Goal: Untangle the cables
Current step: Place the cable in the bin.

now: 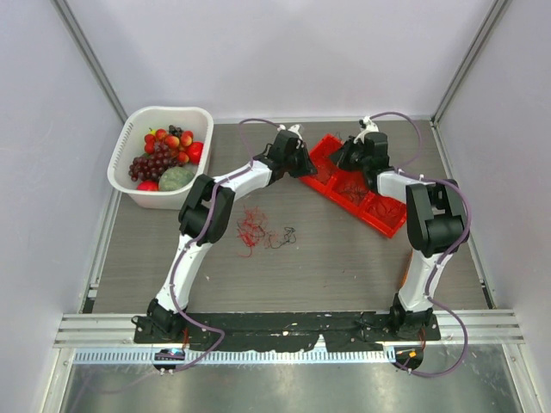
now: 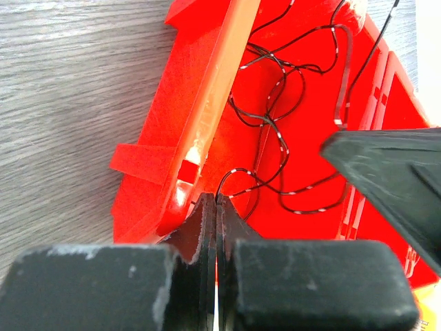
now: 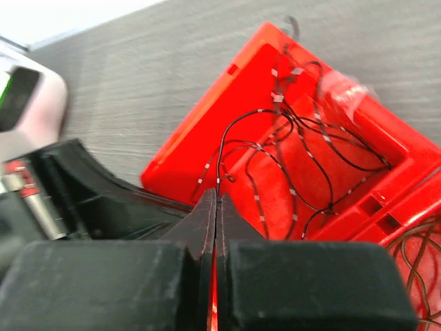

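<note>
A thin black cable with white bands (image 2: 238, 171) lies looped in the end compartment of a red tray (image 2: 220, 76). My left gripper (image 2: 218, 200) is shut on one strand of it at the tray's wall. My right gripper (image 3: 216, 195) is shut on a strand (image 3: 219, 155) of the same kind of cable over that compartment. In the top view the two grippers, left (image 1: 307, 165) and right (image 1: 344, 161), face each other over the tray's far end (image 1: 323, 151). A small tangle of red cables (image 1: 251, 225) with dark strands (image 1: 281, 236) lies loose on the table, away from both grippers.
A white basket (image 1: 129, 176) of fruit stands at the back left. The red tray's other compartments hold brownish wires (image 3: 420, 262). The right gripper's finger (image 2: 393, 172) shows close by in the left wrist view. Walls close in the table on three sides.
</note>
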Action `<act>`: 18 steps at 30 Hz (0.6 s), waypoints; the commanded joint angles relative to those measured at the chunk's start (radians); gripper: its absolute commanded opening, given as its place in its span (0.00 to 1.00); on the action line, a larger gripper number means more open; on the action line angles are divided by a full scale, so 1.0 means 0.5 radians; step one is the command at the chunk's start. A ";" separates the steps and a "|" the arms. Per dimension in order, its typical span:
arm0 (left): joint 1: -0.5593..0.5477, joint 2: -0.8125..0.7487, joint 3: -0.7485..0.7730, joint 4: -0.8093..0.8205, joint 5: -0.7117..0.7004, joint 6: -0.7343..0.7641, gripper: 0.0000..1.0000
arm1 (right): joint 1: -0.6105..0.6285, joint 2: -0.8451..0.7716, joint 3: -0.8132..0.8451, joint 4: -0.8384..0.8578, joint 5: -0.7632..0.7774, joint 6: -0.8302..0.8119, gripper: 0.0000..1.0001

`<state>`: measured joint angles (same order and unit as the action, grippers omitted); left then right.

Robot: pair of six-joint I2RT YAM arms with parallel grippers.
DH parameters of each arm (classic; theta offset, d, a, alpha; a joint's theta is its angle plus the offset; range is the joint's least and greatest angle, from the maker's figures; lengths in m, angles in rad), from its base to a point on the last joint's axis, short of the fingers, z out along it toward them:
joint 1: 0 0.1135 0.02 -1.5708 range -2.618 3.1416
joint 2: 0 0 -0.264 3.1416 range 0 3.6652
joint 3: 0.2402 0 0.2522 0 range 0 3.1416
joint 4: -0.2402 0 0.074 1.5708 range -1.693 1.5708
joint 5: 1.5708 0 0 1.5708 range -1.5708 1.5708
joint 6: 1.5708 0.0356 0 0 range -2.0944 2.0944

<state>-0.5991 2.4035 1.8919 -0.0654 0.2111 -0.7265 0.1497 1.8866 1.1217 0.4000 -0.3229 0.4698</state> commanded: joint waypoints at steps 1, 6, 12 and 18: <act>0.023 -0.125 0.051 -0.047 0.053 0.014 0.01 | 0.007 0.040 0.198 -0.238 0.118 -0.031 0.01; 0.023 -0.269 0.036 -0.096 0.059 0.023 0.30 | 0.032 0.150 0.373 -0.527 0.229 -0.120 0.01; 0.026 -0.496 -0.032 -0.127 0.127 0.023 0.55 | 0.108 0.338 0.683 -0.885 0.330 -0.160 0.01; 0.035 -0.855 -0.197 -0.271 0.127 0.097 0.63 | 0.213 0.503 1.017 -1.247 0.639 -0.228 0.01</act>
<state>-0.5919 2.1372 1.8370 -0.1574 0.2546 -0.7197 0.2249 2.1132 1.5337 -0.0914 -0.1219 0.3935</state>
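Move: The bin's far-left compartment, with cable already inside, lies about 4 cm right of the left hand, 2 cm ahead and 4 cm below. From the right hand, shut on a dark cable, the compartment's middle is some 2 cm ahead, level sideways and about 9 cm down; the middle compartment is 4 cm back, 6 cm right. The red cable pile lies roughly 15 cm back and 16 cm left of the left hand. Left hand opens, releasing the cable, rising about 12 cm; right lowers its held cable 5 cm, easing forward, tipping down. ##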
